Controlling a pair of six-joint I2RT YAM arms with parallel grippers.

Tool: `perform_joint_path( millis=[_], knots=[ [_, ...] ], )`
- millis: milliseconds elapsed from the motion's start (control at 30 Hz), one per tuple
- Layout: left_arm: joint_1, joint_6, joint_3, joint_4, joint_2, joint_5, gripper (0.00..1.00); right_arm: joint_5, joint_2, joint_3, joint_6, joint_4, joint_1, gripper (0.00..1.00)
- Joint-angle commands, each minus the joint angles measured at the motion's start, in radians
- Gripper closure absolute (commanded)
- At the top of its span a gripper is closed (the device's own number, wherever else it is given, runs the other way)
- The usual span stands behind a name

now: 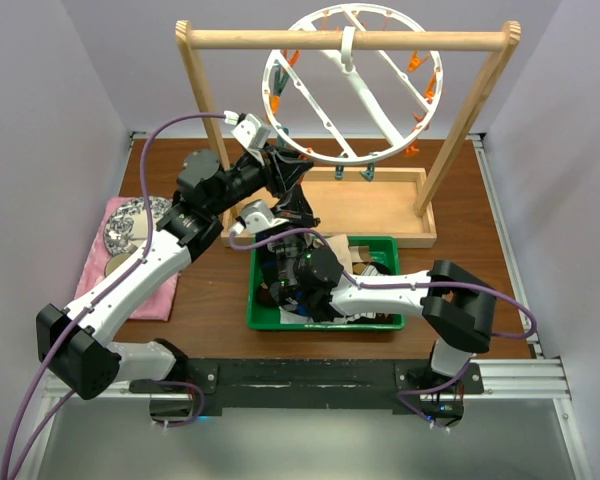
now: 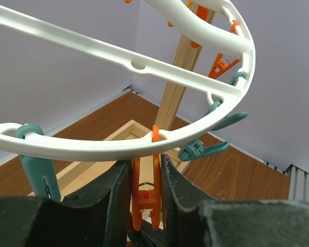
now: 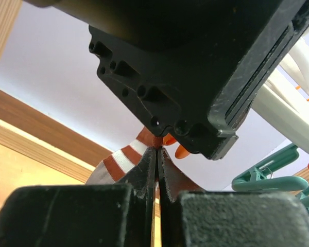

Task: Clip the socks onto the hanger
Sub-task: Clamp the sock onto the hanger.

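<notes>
The hanger [image 1: 352, 85], a white ring [image 2: 118, 56] with orange and teal pegs, hangs by its hook from the wooden bar. My left gripper [image 2: 146, 164] is at the ring's lower left edge, shut on the handles of an orange peg [image 2: 147, 193] hanging from the rim. Directly beneath it, my right gripper [image 3: 156, 152] is shut on a brown-and-white striped sock [image 3: 118, 162], whose top edge sits against the underside of the left gripper, by the orange peg tips [image 3: 181, 151]. More socks [image 1: 365, 260] lie in the green bin [image 1: 255, 305].
The light wooden frame [image 1: 350, 40] with its tray base [image 1: 380, 205] stands at the back. A pink cloth [image 1: 100, 280] with a patterned item lies at the left. Teal pegs [image 2: 201, 149] hang from the rim beside the held one. The right forearm crosses over the bin.
</notes>
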Motion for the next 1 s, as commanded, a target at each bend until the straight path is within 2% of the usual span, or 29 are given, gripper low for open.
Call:
perform_joint_path(
  millis=[0,200,267,333,367,433,467,500,533,567,600,667,800,867,967],
  knots=[
    [0.007,-0.010,0.000,0.029,-0.014,0.011,1.00,-0.002,-0.046,-0.008,0.023,0.460,0.002,1.00],
    [0.009,-0.007,0.006,0.013,-0.019,0.006,1.00,0.038,-0.094,-0.082,0.068,0.458,0.000,1.00],
    [0.007,0.004,0.012,0.004,-0.016,-0.021,1.00,0.054,-0.133,-0.101,0.104,0.450,0.000,1.00],
    [-0.001,0.011,0.026,-0.020,-0.003,-0.060,1.00,0.084,-0.179,-0.135,0.207,0.431,-0.001,1.00],
    [-0.017,0.028,0.036,-0.055,0.003,-0.106,1.00,0.093,-0.212,-0.150,0.262,0.336,-0.001,1.00],
    [-0.039,0.051,0.079,-0.097,0.021,-0.158,1.00,0.098,-0.321,-0.196,0.475,0.189,-0.007,1.00],
    [-0.062,0.083,0.098,-0.146,0.029,-0.202,1.00,0.103,-0.356,-0.209,0.556,0.032,-0.012,1.00],
    [-0.076,0.096,0.134,-0.167,0.036,-0.228,1.00,0.098,-0.431,-0.221,0.733,-0.056,-0.021,1.00],
    [-0.082,0.103,0.147,-0.183,0.044,-0.239,1.00,0.083,-0.466,-0.223,0.835,-0.158,-0.044,1.00],
    [-0.088,0.106,0.153,-0.188,0.043,-0.233,1.00,0.018,-0.506,-0.223,0.941,-0.376,-0.058,1.00],
    [-0.091,0.110,0.151,-0.186,0.040,-0.227,1.00,-0.030,-0.561,-0.208,1.147,-0.483,-0.081,1.00],
    [-0.109,0.129,0.147,-0.181,0.024,-0.239,1.00,-0.143,-0.595,-0.194,1.296,-0.665,-0.144,1.00],
    [-0.120,0.134,0.096,-0.151,-0.016,-0.243,1.00,-0.213,-0.631,-0.172,1.396,-0.795,-0.153,1.00],
    [-0.135,0.125,0.072,-0.126,-0.045,-0.270,1.00,-0.228,-0.651,-0.174,1.410,-0.835,-0.151,1.00],
    [-0.151,0.114,0.027,-0.097,-0.072,-0.281,1.00,-0.332,-0.660,-0.160,1.418,-0.883,-0.153,1.00]
  ],
)
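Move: The right hand holds the striped sock just under the left gripper. The orange clip, its jaws hanging down, is about 5 cm ahead of the right hand, 1 cm to its right and 3 cm above. Along the rim to the right of that clip hang two teal clips, some 5 and 10 cm from it and 1 cm nearer. For the left hand, the orange clip sits between its fingers, jaws about 1 cm below; the sock lies about 4 cm back and 5 cm below. Still pinching the striped sock in shut fingers, the right hand dips slightly, then swings about 11 cm to its right and up, away from the orange clip, rolling its left side up some 50 degrees and turning counter-clockwise; at the end it comes back left and down about 3 cm. The left fingers keep their grip on the clip, drifting a centimetre and turning slightly counter-clockwise. ##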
